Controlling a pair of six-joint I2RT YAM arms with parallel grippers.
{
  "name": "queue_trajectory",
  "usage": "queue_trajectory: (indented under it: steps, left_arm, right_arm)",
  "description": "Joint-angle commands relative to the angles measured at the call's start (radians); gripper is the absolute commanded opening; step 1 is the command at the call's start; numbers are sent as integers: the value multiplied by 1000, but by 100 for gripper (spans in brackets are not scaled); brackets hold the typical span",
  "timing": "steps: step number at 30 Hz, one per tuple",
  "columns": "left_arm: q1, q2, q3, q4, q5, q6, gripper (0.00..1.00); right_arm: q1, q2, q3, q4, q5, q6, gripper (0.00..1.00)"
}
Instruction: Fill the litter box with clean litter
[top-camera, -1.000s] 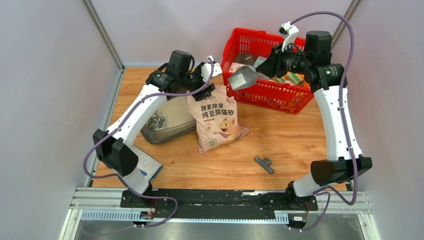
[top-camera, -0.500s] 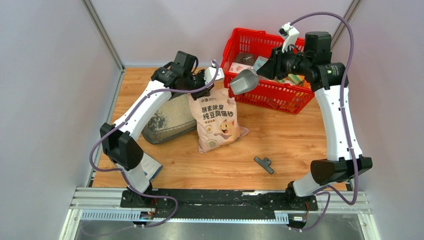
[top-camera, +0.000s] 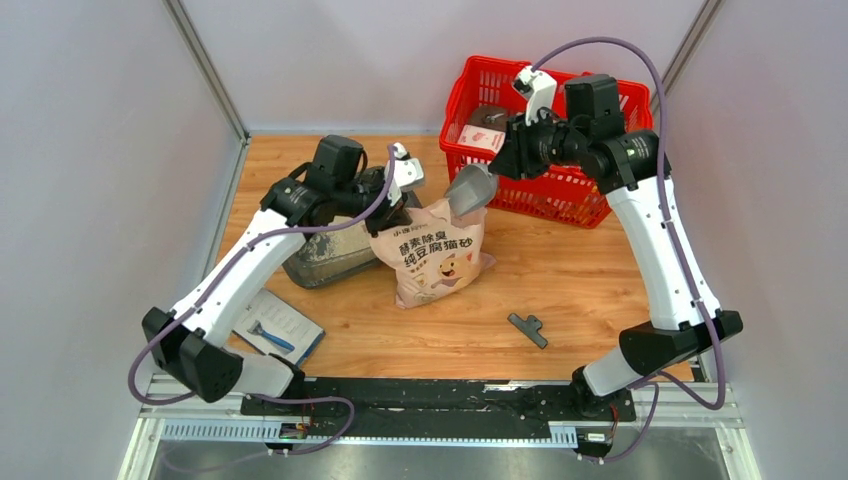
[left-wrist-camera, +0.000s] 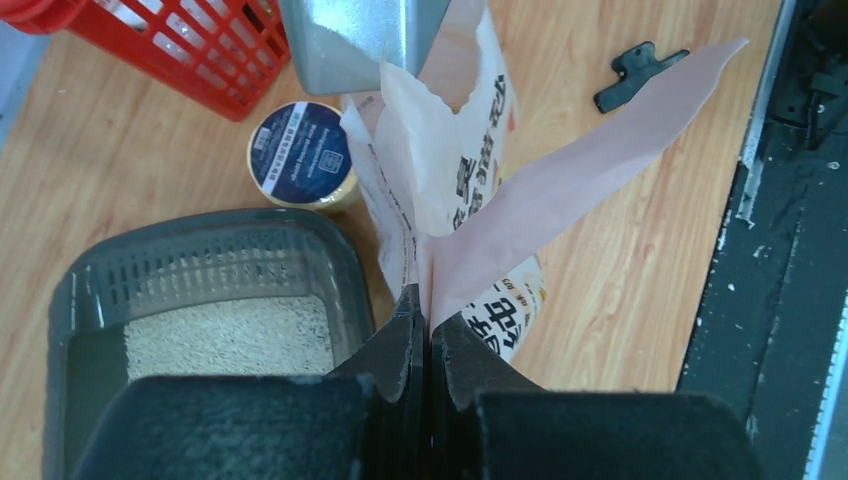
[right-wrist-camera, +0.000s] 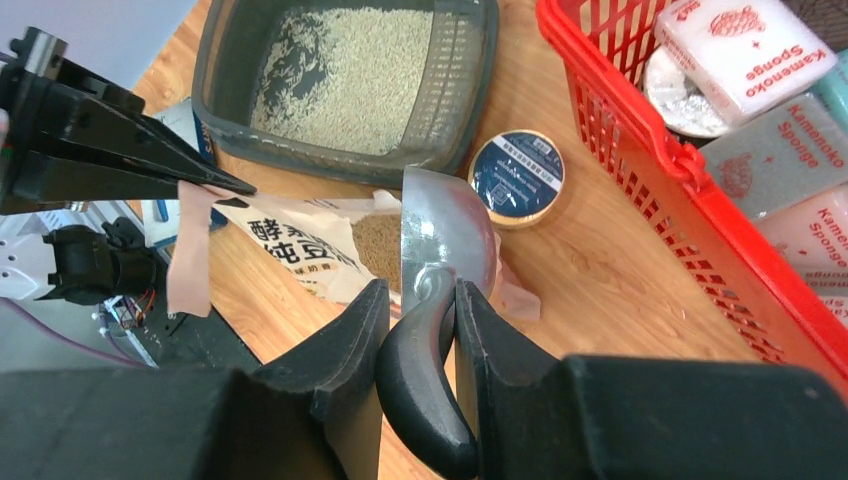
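Observation:
The dark grey litter box (top-camera: 322, 262) lies at the left, with pale clean litter (right-wrist-camera: 350, 70) covering part of its floor (left-wrist-camera: 230, 335). The printed beige-pink bag (top-camera: 435, 255) stands beside it. My left gripper (left-wrist-camera: 430, 315) is shut on the bag's top edge and pulls one flap (left-wrist-camera: 560, 170) out sideways. My right gripper (right-wrist-camera: 420, 300) is shut on the black handle of a silver scoop (right-wrist-camera: 445, 230). The scoop's bowl (top-camera: 468, 190) sits at the bag's open mouth, where brown-beige granules (right-wrist-camera: 378, 245) show inside.
A red mesh basket (top-camera: 560, 200) holding sponges (right-wrist-camera: 745, 40) stands at the back right. A tape roll (left-wrist-camera: 300, 155) lies between basket, box and bag. A black clip (top-camera: 527, 328) lies near the front, and a leaflet (top-camera: 275, 325) by the left arm's base.
My left gripper has closed on the bag's top edge and pulled it toward the front. My right arm brought the scoop left and down to the bag's mouth.

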Motion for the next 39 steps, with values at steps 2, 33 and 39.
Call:
queue_trajectory:
  steps: [2, 33, 39]
  left_arm:
    - [4, -117, -42, 133, 24, -93, 0]
    - [-18, -369, -205, 314, 12, -86, 0]
    - [-22, -372, -222, 358, 2, -96, 0]
  right_arm:
    - [26, -57, 32, -43, 61, 6, 0]
    - [375, 225, 21, -97, 448, 66, 0]
    - [373, 199, -81, -70, 462, 108, 0]
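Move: The right hand holds the litter scoop by its handle, blade foremost. The open bag mouth lies about 10 cm to its left, 3 cm back and 14 cm below. The tape tub on the table is roughly 6 cm ahead, 10 cm left and 33 cm down; the red basket's middle is some 25 cm ahead and 14 cm right. From the left hand, still pinching the bag's top corner, the mouth is about 12 cm right and 2 cm ahead, slightly lower, with the litter box 12 cm ahead and 12 cm left. Lower the right gripper about 12 cm while carrying it some 8 cm left, steepening the fingers by roughly 25 degrees so the scoop blade dips into the bag mouth; keep the handle gripped. Meanwhile draw the left gripper back about 5 cm and a little left, its fingers staying shut on the bag corner to pull the bag along, then ease to a halt. ##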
